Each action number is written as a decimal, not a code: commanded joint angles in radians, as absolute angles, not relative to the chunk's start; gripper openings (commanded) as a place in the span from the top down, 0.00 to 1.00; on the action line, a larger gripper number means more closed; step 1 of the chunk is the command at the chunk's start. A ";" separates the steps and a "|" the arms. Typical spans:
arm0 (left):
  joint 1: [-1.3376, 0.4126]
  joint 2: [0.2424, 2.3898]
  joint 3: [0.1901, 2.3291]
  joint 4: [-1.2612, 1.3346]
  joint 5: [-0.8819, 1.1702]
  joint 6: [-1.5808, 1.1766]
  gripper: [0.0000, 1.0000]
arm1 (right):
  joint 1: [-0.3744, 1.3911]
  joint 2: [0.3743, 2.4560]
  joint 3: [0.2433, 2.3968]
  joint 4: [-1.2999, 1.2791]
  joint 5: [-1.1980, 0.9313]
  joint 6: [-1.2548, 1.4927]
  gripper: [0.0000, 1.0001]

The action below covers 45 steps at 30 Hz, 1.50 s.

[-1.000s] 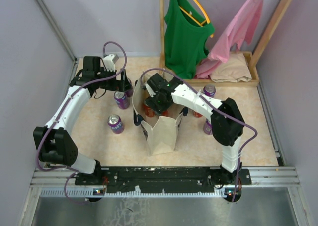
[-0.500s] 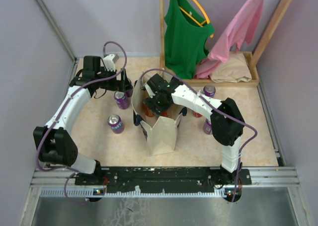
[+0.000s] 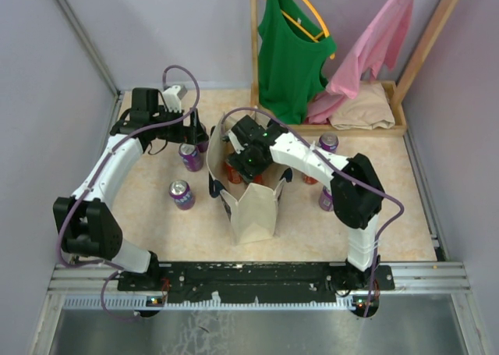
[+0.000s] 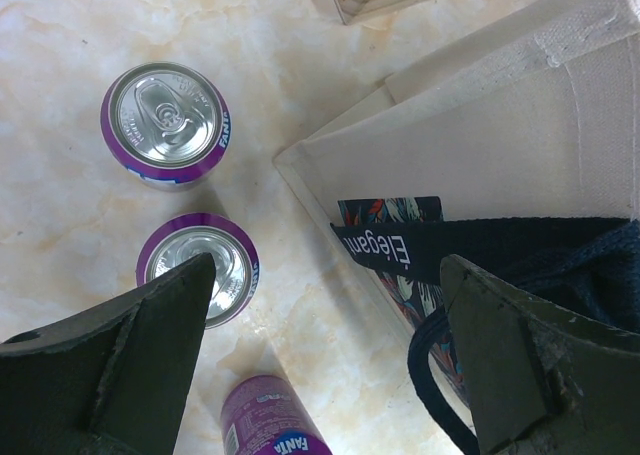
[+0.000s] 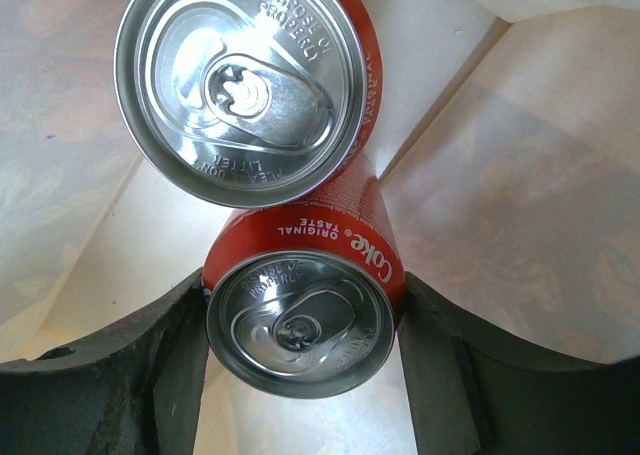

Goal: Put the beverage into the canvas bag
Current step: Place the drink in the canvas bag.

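Observation:
The canvas bag (image 3: 253,211) stands upright mid-table, cream with navy handles (image 4: 520,265). My right gripper (image 3: 243,161) reaches down into its mouth. In the right wrist view, its fingers press both sides of a red Coke can (image 5: 300,315), the beverage, and my right gripper (image 5: 300,360) is shut on it. A second red can (image 5: 245,80) stands beside it, inside the bag (image 5: 520,175). My left gripper (image 4: 325,315) hangs open over the table, left of the bag (image 4: 480,155), holding nothing.
Two purple Fanta cans (image 4: 165,113) (image 4: 200,270) stand under the left gripper, and a third (image 4: 268,420) is closer in. More purple cans (image 3: 328,143) (image 3: 326,199) stand right of the bag. A wooden rack (image 3: 355,125) with hanging shirts is behind.

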<state>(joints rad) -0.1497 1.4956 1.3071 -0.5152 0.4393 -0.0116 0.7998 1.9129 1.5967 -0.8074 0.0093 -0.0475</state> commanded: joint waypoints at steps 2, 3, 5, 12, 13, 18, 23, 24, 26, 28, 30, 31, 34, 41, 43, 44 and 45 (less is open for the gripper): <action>-0.145 1.506 1.309 -0.494 0.467 -0.019 0.01 | 0.795 1.844 1.599 -0.786 -0.067 -0.043 1.00; -0.146 1.507 1.309 -0.493 0.470 -0.018 0.01 | 0.795 1.845 1.600 -0.788 -0.074 -0.044 1.00; -0.145 1.510 1.308 -0.491 0.472 -0.020 0.01 | 0.795 1.839 1.596 -0.785 -0.093 -0.046 1.00; -0.146 1.513 1.310 -0.488 0.478 -0.022 0.01 | 0.793 1.815 1.558 -0.744 -0.130 -0.038 1.00; -0.146 1.513 1.310 -0.488 0.479 -0.023 0.01 | 0.793 1.820 1.554 -0.743 -0.113 -0.038 1.00; -0.146 1.511 1.307 -0.487 0.480 -0.022 0.01 | 0.793 1.837 1.562 -0.759 -0.033 -0.037 0.52; -0.146 1.507 1.302 -0.486 0.481 -0.021 0.01 | 0.793 1.811 1.565 -0.734 0.026 -0.035 0.36; -0.146 1.506 1.301 -0.486 0.482 -0.023 0.01 | 0.793 1.807 1.568 -0.732 0.037 -0.035 0.36; -0.146 1.508 1.301 -0.486 0.484 -0.023 0.01 | 0.794 1.797 1.573 -0.726 0.062 -0.035 0.33; -0.146 1.508 1.300 -0.485 0.484 -0.023 0.01 | 0.793 1.783 1.577 -0.717 0.090 -0.036 0.31; -0.146 1.509 1.299 -0.485 0.487 -0.024 0.01 | 0.793 1.771 1.578 -0.710 0.118 -0.037 0.27; -0.146 1.510 1.299 -0.483 0.488 -0.026 0.01 | 0.793 1.766 1.578 -0.706 0.131 -0.042 0.23; -0.146 1.515 1.298 -0.480 0.492 -0.030 0.01 | 0.793 1.758 1.583 -0.708 0.150 -0.052 0.15; -0.146 1.529 1.301 -0.472 0.504 -0.034 0.01 | 0.793 1.761 1.597 -0.721 0.154 -0.053 0.01; -0.146 1.531 1.302 -0.472 0.507 -0.032 0.01 | 0.793 1.755 1.606 -0.725 0.153 -0.050 0.01; -0.146 1.530 1.304 -0.472 0.508 -0.028 0.01 | 0.793 1.748 1.611 -0.725 0.153 -0.048 0.01; -0.146 1.530 1.305 -0.474 0.507 -0.021 0.01 | 0.793 1.736 1.615 -0.722 0.153 -0.048 0.01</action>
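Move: My right fingers still pinch the upper part of a Coke can inside the canvas bag, its middle about 4 cm below the hand point. The other Coke can in the bag stands roughly 6 cm to the left of it and 2 cm farther out. Outside the bag, another Coke can is some 17 cm to my right hand's right and 3 cm ahead; a purple can is about 23 cm right, 3 cm back. From my left hand, the held can lies about 8 cm back, 18 cm right and 15 cm down. I keep my right hand's pinch on the Coke can while easing back towards me about 1 cm at the same height, then start forward again. Next I open the fingers wide to let go of the can and rise nearly 4 cm from it, drifting forward and a little right as the fingertips tilt forward some 10 degrees. ##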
